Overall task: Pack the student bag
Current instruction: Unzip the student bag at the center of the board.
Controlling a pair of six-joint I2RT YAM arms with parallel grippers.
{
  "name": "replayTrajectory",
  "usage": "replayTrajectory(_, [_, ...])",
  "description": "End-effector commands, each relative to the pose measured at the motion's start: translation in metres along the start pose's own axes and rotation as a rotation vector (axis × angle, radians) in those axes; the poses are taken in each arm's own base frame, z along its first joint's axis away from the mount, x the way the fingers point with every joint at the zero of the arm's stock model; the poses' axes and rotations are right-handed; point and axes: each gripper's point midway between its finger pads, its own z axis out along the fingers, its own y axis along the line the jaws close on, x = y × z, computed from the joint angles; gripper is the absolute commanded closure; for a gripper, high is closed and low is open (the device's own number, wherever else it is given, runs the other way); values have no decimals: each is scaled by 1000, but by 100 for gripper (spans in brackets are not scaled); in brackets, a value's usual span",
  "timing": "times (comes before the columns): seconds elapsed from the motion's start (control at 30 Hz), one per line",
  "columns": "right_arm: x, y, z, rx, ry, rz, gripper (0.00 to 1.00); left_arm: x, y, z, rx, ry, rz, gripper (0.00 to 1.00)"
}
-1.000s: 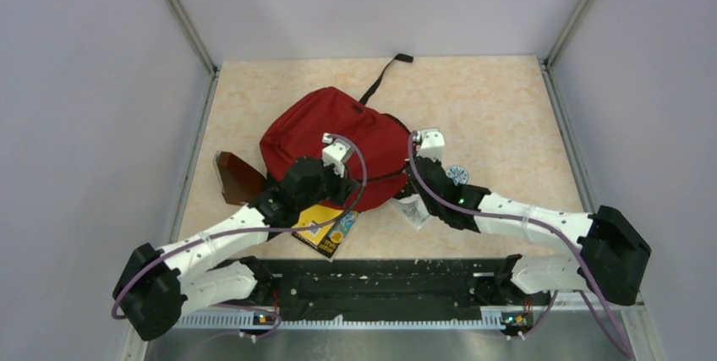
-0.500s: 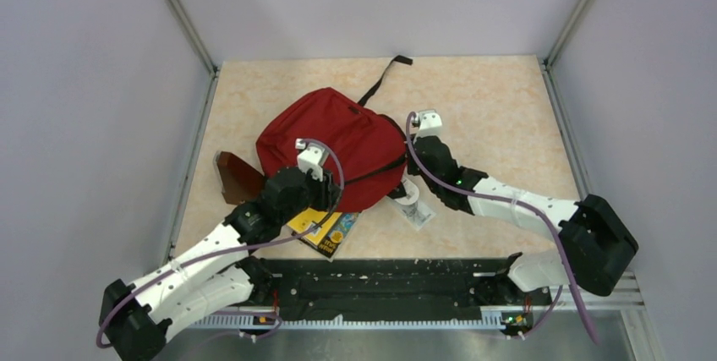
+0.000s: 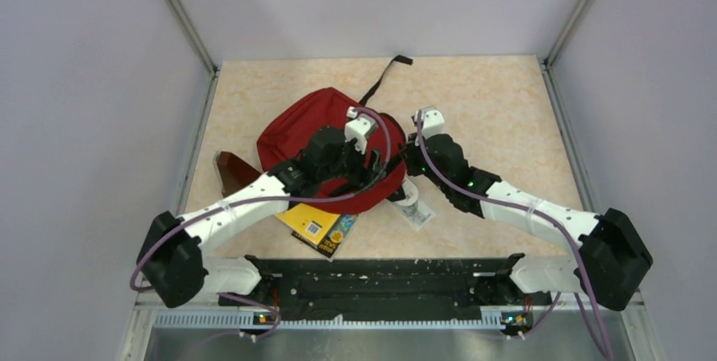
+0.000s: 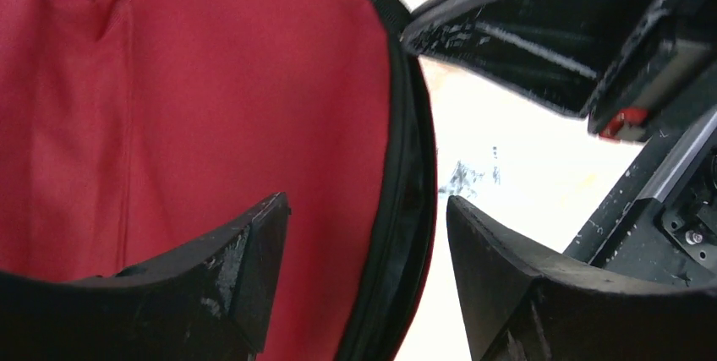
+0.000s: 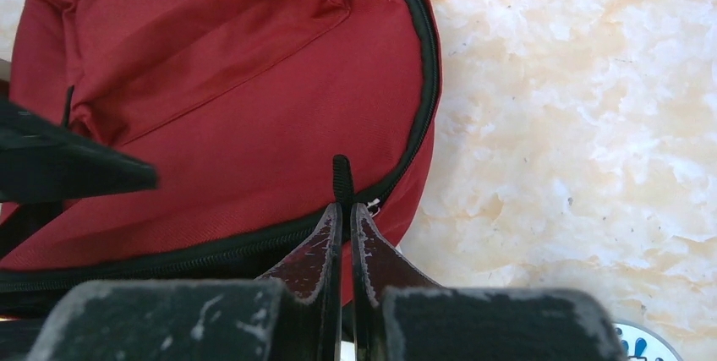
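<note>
The student bag [image 3: 296, 124] is a red backpack lying flat in the middle of the table. My left gripper [image 3: 376, 165] hovers over its right edge. In the left wrist view this gripper [image 4: 368, 202] is open, straddling the black zipper seam [image 4: 413, 166] with nothing pinched. My right gripper [image 3: 406, 161] comes in from the right. In the right wrist view it [image 5: 345, 209] is shut on the black zipper pull [image 5: 341, 177] at the bag's [image 5: 237, 99] edge. A left finger [image 5: 68, 166] shows at the left of that view.
A yellow book [image 3: 320, 226] lies just in front of the bag, partly under my left arm. A brown pouch [image 3: 232, 175] sits at the bag's left. A white printed item [image 3: 414, 209] lies under my right arm. A black strap [image 3: 385, 78] trails toward the back wall.
My left gripper has opened and moved a little toward the bag's right edge. My right gripper has stayed shut at the zipper, shifting only slightly.
</note>
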Motion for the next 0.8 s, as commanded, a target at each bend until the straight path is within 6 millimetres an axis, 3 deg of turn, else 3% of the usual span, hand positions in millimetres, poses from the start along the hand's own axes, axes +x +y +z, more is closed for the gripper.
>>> replayTrajectory(0.0, [-10, 5, -9, -38, -30, 28, 100, -35, -20, 20, 75, -75, 82, 27])
replayTrajectory(0.17, [-9, 4, -12, -37, -29, 28, 100, -36, 1, 34, -44, -81, 87, 35])
replayTrajectory(0.27, [-9, 3, -12, -31, -32, 28, 100, -30, 3, 39, -48, -63, 92, 48])
replayTrajectory(0.3, [-9, 2, -12, -26, -34, 30, 100, -28, 1, 40, -36, -56, 98, 55])
replayTrajectory(0.33, [-10, 2, -12, -24, -37, 33, 100, -27, -1, 41, -21, -51, 110, 69])
replayTrajectory(0.37, [-10, 1, -12, -19, -39, 36, 100, -25, -2, 40, -14, -42, 123, 93])
replayTrajectory(0.4, [-11, -1, -11, -9, -41, 39, 100, -24, -1, 38, -20, -37, 130, 100])
replayTrajectory(0.57, [-5, -30, -4, 174, 6, 50, 100, -27, 13, 11, -112, -58, 140, 100])
replayTrajectory(0.77, [-17, -44, 14, 190, 9, 69, 100, -22, 23, -33, -201, -39, 73, 100])
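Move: The left hand, open, has the zip-side edge of the bag's upper flap about 2 cm ahead, 2 cm right and 3 cm below. The zip pull is level in height, some 3 cm ahead and 5 cm right; the yellow book lies roughly 11 cm back, 14 cm left, 10 cm down. From the right hand, already gripping that pull, the zip's far end is about 7 cm ahead, 3 left, 3 down, and the flap edge 1 cm back, 3 left, 3 down. The left fingers pinch the loose edge of the red upper flap beside the zip, having dipped about 4 cm forward, right and down onto it; once shut, they lift it about 3 cm while easing left. The right hand keeps its grip on the zip pull, nearly still at first, then drags it about 2.5 cm right, forward and down, turning slightly clockwise. ##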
